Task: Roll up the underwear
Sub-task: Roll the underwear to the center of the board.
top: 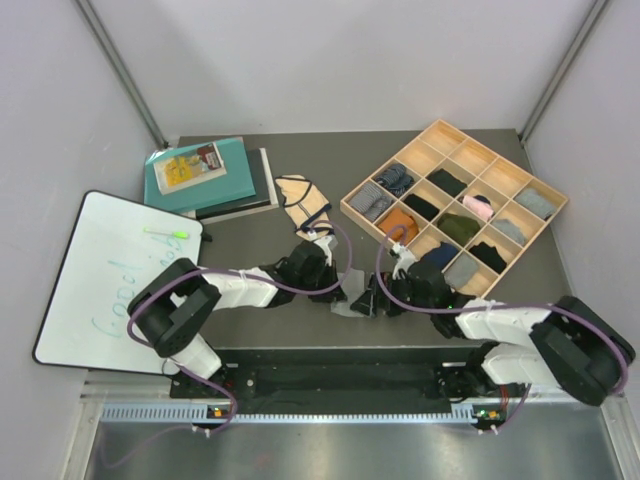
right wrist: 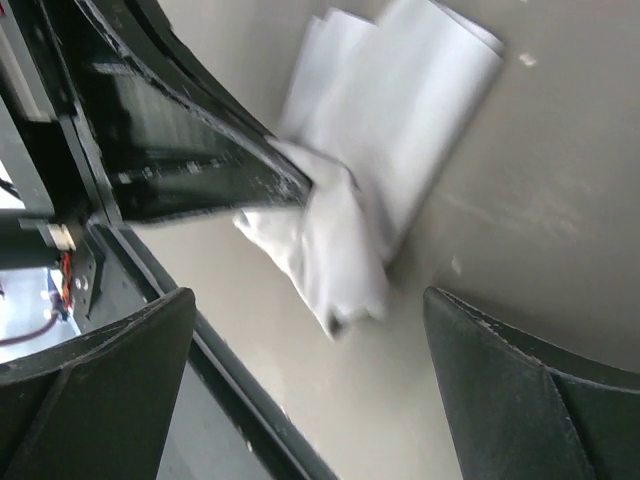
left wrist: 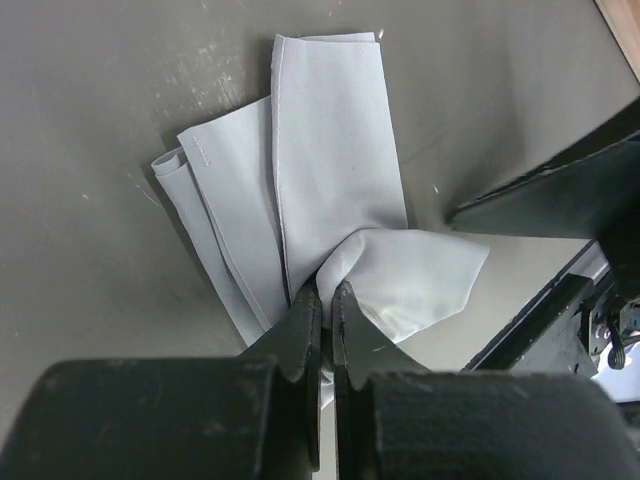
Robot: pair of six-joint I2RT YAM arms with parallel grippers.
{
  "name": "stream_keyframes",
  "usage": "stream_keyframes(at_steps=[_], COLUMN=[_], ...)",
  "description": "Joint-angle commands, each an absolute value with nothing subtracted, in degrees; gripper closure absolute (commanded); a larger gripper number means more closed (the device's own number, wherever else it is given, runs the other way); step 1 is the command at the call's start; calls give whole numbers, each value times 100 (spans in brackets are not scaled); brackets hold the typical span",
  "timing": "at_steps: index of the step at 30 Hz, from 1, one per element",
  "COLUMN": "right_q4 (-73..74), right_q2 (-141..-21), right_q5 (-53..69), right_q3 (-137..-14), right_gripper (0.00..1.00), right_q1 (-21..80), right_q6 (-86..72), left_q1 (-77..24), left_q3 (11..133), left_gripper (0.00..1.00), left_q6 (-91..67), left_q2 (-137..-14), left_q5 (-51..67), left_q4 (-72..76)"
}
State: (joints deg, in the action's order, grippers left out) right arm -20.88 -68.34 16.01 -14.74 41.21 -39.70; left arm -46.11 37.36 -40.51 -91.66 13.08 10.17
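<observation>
The light-grey underwear (left wrist: 335, 150) lies folded in long layers near the table's front edge, fanned out at its far end. My left gripper (left wrist: 327, 290) is shut on its bunched near end. From above, a good part of this pair (top: 347, 292) shows between the left gripper (top: 335, 283) and the right gripper (top: 376, 298). My right gripper (right wrist: 308, 305) stands wide open just off the cloth's (right wrist: 380, 150) loose corner, with nothing between its fingers. The beige underwear with dark edging (top: 303, 200) lies farther back, apart from both arms.
A wooden compartment tray (top: 437, 125) holding several rolled socks and cloths sits at the back right. Stacked books (top: 205, 175) are at the back left. A whiteboard (top: 105, 275) with a green marker (top: 166, 232) overhangs the left side. The table's front edge (right wrist: 230, 390) runs right beside the cloth.
</observation>
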Motion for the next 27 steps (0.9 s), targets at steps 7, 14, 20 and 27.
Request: stream_keyframes(at_steps=[7,14,20,27], right_q4=[-2005,-1951,-2030,-2171], right_q2=[-7814,-7866,-8261,-8841], right_q5=[880,756,817,809], right_q3=[-1582,-1468,-1582,-1678], right_gripper=[8,11,24,51], right_q1=[4579,4649,4772,5027], right_q6=[-4166,-4254,-4254,-4394], left_q1=[-4632,-4623,-4632,-4632], left_q3=[3534,3182,3146,2989], left_gripper=[100,100,100,100], left_q6=[-4280,-4482,-4535,-4649], left_q2=[-9133,-8605,-8525,-8403], left_q5=[1081,905,835,809], left_q4=[448,712,721,896])
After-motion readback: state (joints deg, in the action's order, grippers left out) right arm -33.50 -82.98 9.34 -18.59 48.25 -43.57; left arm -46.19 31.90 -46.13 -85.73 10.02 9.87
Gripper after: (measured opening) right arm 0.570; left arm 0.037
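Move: The grey underwear's bundle is pinched in my left fingertips, its middle about 1 cm ahead and 2 cm to the right of that hand. From my open right hand it lies roughly 5 cm to the left, 1 cm ahead and 2 cm below. The wooden tray's middle is some 20 cm ahead and 19 cm right of my right hand; the beige garment lies about 20 cm ahead and 8 cm left of my left hand. I bring my wide-open right hand about 4 cm left and 1 cm forward, in two pushes with a pause between, towards the underwear beside my left fingertips, sinking about 1 cm late on as I draw the fingers to half shut around its loose folded end. Meanwhile my left hand keeps its pinch and drags the bundle about 2 cm left and 1 cm back. ##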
